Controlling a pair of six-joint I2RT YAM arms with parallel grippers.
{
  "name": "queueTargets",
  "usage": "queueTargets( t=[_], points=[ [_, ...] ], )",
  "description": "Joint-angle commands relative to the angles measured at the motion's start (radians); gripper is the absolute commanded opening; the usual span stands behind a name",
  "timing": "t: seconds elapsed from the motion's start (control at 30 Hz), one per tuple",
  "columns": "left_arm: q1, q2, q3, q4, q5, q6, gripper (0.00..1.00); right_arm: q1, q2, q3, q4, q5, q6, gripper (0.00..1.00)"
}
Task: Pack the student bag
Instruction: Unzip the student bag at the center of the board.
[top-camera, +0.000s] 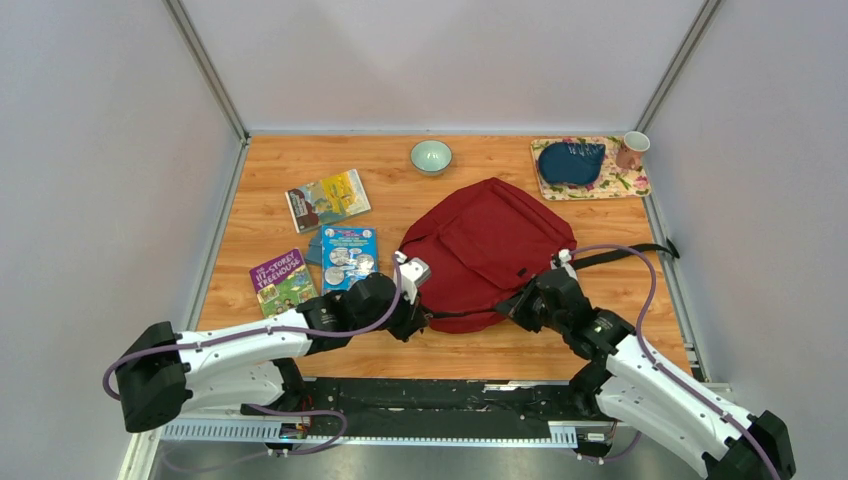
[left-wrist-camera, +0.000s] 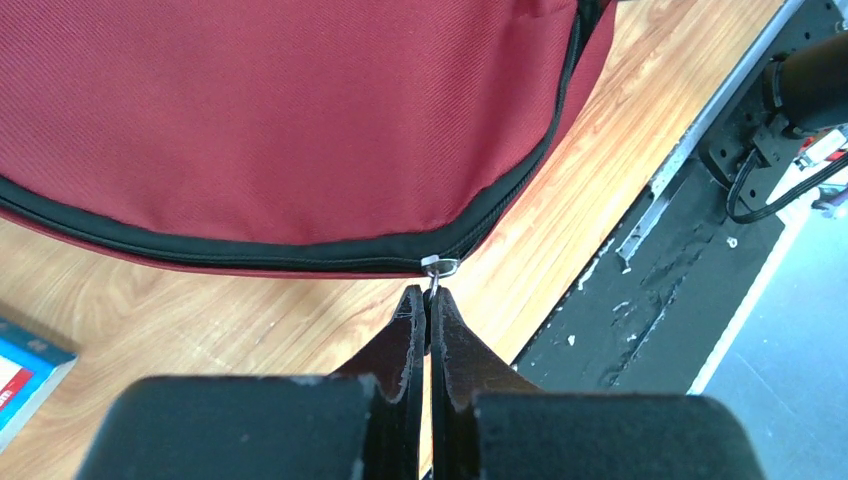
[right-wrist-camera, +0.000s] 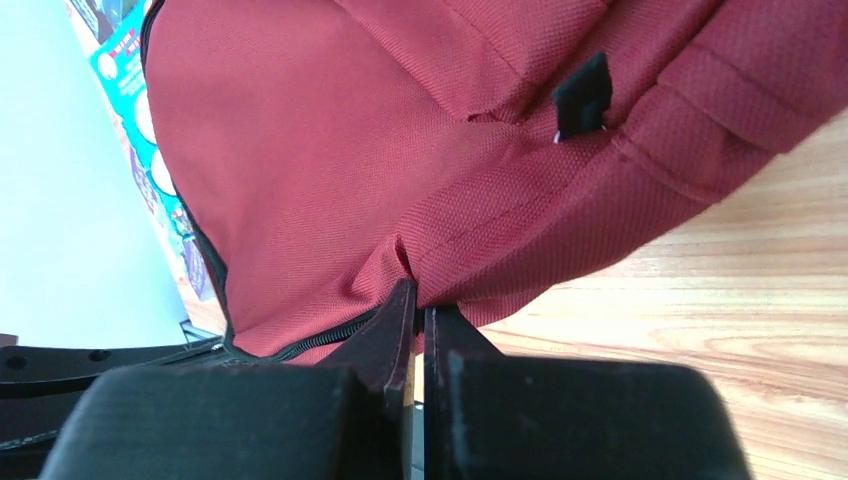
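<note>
The student bag (top-camera: 487, 247), a big dark red backpack with black zipper trim, lies flat in the middle of the wooden table. At its near left edge my left gripper (top-camera: 418, 322) is shut on the metal zipper pull (left-wrist-camera: 439, 266), which hangs from the black zipper line (left-wrist-camera: 250, 252). At the bag's near right edge my right gripper (top-camera: 520, 305) is shut on a pinched fold of the red fabric (right-wrist-camera: 440, 270). In the right wrist view a stretch of the zipper teeth (right-wrist-camera: 318, 338) shows just left of the fingers.
Three picture books (top-camera: 328, 199) (top-camera: 349, 256) (top-camera: 283, 283) lie left of the bag. A pale green bowl (top-camera: 431, 156) stands at the back. At the back right a floral mat (top-camera: 625, 182) holds a dark blue pouch (top-camera: 571, 162) and a cup (top-camera: 632, 149). A black strap (top-camera: 622, 254) trails right.
</note>
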Motion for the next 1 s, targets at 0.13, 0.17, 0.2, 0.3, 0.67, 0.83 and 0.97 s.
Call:
queueTargets(
  t=[0.13,0.17,0.2,0.3,0.67,0.83,0.97],
  points=[
    [-0.002,-0.126,-0.032,-0.238,-0.113,0.030,0.00,-0.066,0.044,0.077,-0.083,0.036,-0.213,0.00],
    [-0.002,-0.143,-0.035,-0.242,-0.102,0.027,0.00,-0.064,0.053,0.080,-0.076,0.034,-0.229,0.00],
    [-0.002,-0.154,-0.037,-0.250,-0.096,0.025,0.00,-0.066,0.075,0.084,-0.065,0.033,-0.242,0.00],
    [-0.002,-0.172,-0.046,-0.244,-0.068,0.012,0.00,-0.067,0.150,0.132,-0.034,0.017,-0.307,0.00],
    [-0.066,-0.088,-0.020,-0.166,0.014,-0.042,0.00,-0.076,0.443,0.365,-0.040,0.045,-0.517,0.00],
    [-0.115,0.014,0.037,-0.109,0.050,-0.038,0.00,-0.101,0.513,0.399,-0.060,0.089,-0.539,0.00],
    [-0.136,0.082,0.083,-0.089,0.065,-0.025,0.00,-0.138,0.517,0.397,-0.056,0.090,-0.549,0.00]
  ],
)
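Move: The left fingers already grip the zipper pull, with its slider only a centimetre or so beyond their tips, ahead and right. From that hand the student bag's middle is about 12 cm ahead and 11 to the right, slightly lower; the blue book lies about 11 cm ahead and 14 to the left, roughly 5 lower. From the right hand, already pinching a red fold, the bag's middle is some 11 cm ahead and 3 left, the slider 14 left and 1 back. Both grips hold: the left hand keeps the zipper pull, going about 3 cm left and then swinging back and rightward around the bag's near corner, ending some 3.5 cm back and 2 lower. The right hand keeps its red fold pinched and, after a brief pause, carries it about 5 cm forward, rolling its left side down and turning counter-clockwise, some 30 degrees in all. ##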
